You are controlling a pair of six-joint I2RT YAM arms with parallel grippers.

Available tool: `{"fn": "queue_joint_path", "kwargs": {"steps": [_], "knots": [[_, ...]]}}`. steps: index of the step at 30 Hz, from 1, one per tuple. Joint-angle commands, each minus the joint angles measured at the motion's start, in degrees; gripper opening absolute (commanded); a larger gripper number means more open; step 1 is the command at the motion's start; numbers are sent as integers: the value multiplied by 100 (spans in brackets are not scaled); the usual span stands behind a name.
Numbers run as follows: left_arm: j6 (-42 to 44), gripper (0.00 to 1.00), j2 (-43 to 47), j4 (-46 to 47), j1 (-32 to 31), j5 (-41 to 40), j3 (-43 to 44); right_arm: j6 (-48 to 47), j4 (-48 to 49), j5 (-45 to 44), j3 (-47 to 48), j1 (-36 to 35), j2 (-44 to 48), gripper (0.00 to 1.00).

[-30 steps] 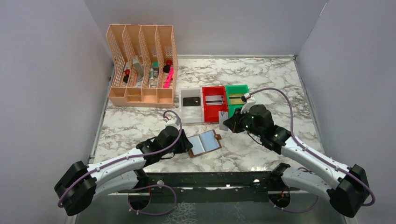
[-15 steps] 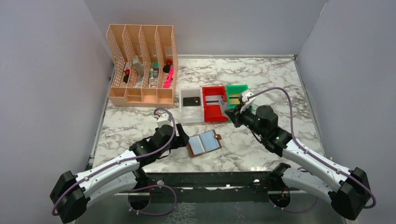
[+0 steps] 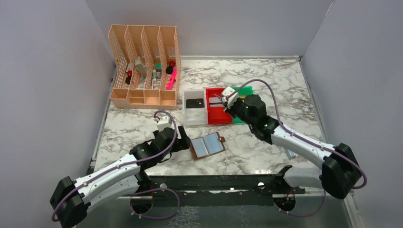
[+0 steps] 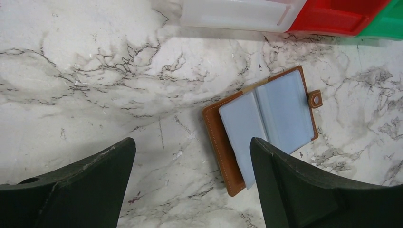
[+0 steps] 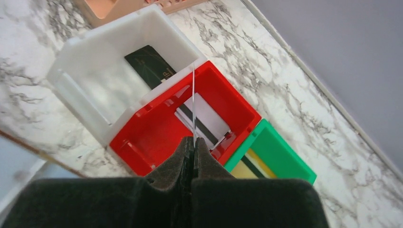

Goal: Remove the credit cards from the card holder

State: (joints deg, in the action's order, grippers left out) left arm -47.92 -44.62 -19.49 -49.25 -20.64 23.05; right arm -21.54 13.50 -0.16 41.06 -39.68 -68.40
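Note:
The brown card holder (image 3: 207, 146) lies open on the marble, its pale blue pockets (image 4: 266, 118) facing up and its snap tab at the right. My left gripper (image 3: 183, 142) (image 4: 191, 142) is open just left of it, touching nothing. My right gripper (image 3: 227, 102) (image 5: 194, 142) is shut on a thin credit card (image 5: 194, 102), seen edge-on above the red bin (image 5: 152, 133). A silvery-white card (image 5: 209, 118) lies in that bin. A black card (image 5: 151, 66) lies in the white bin (image 5: 85, 90), and a gold card (image 5: 254, 172) in the green bin (image 5: 285, 152).
The three bins (image 3: 195, 114) stand side by side behind the card holder. A peach desk organiser (image 3: 145, 66) holding pens and small items stands at the back left. Grey walls close in both sides and the back.
My left gripper opened wide and drew back from the card holder's left edge. My right arm carried its card from the front of the bins to above the red bin.

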Motion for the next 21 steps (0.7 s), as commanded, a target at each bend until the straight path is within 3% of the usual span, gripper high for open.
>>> {"fn": "queue_joint_path", "kwargs": {"steps": [1, 8, 21], "knots": [[-42, 94, 155, -58, -25, -181, 42, -1170, -215, -330, 614, -4, -881, 1], [-17, 94, 419, -187, -17, -220, 37, -2166, 394, -796, 839, 53, -2145, 1], [-57, 95, 1071, -631, -14, -429, -72, -2944, 719, -1054, 1547, 110, -3607, 1]]}}
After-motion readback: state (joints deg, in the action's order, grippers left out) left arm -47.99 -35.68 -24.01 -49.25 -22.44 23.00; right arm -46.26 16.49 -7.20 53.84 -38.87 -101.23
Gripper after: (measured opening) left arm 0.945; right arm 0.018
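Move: The right hand holds a card, and the red compartment it is bound for has its middle about 8 cm ahead, 2 cm left and 16 cm below. The white compartment adjoins it, some 13 cm left of the hand and 8 cm ahead; the green one is 10 cm right, also 8 cm ahead. The empty card holder lies 11 cm back and 7 cm left. From the left hand, the red compartment is roughly 21 cm ahead and 14 cm right. Sweeping down and forward, the right hand carries the pinched card to the red compartment, about 12 cm down and 8 cm forward: forward first, then mostly down, with a last short level push forward. On the way the wrist rolls some 30 degrees, left side down, so the fingers point more steeply down; they stay shut. The left hand, open, rises about 2 cm clear of the card holder. ##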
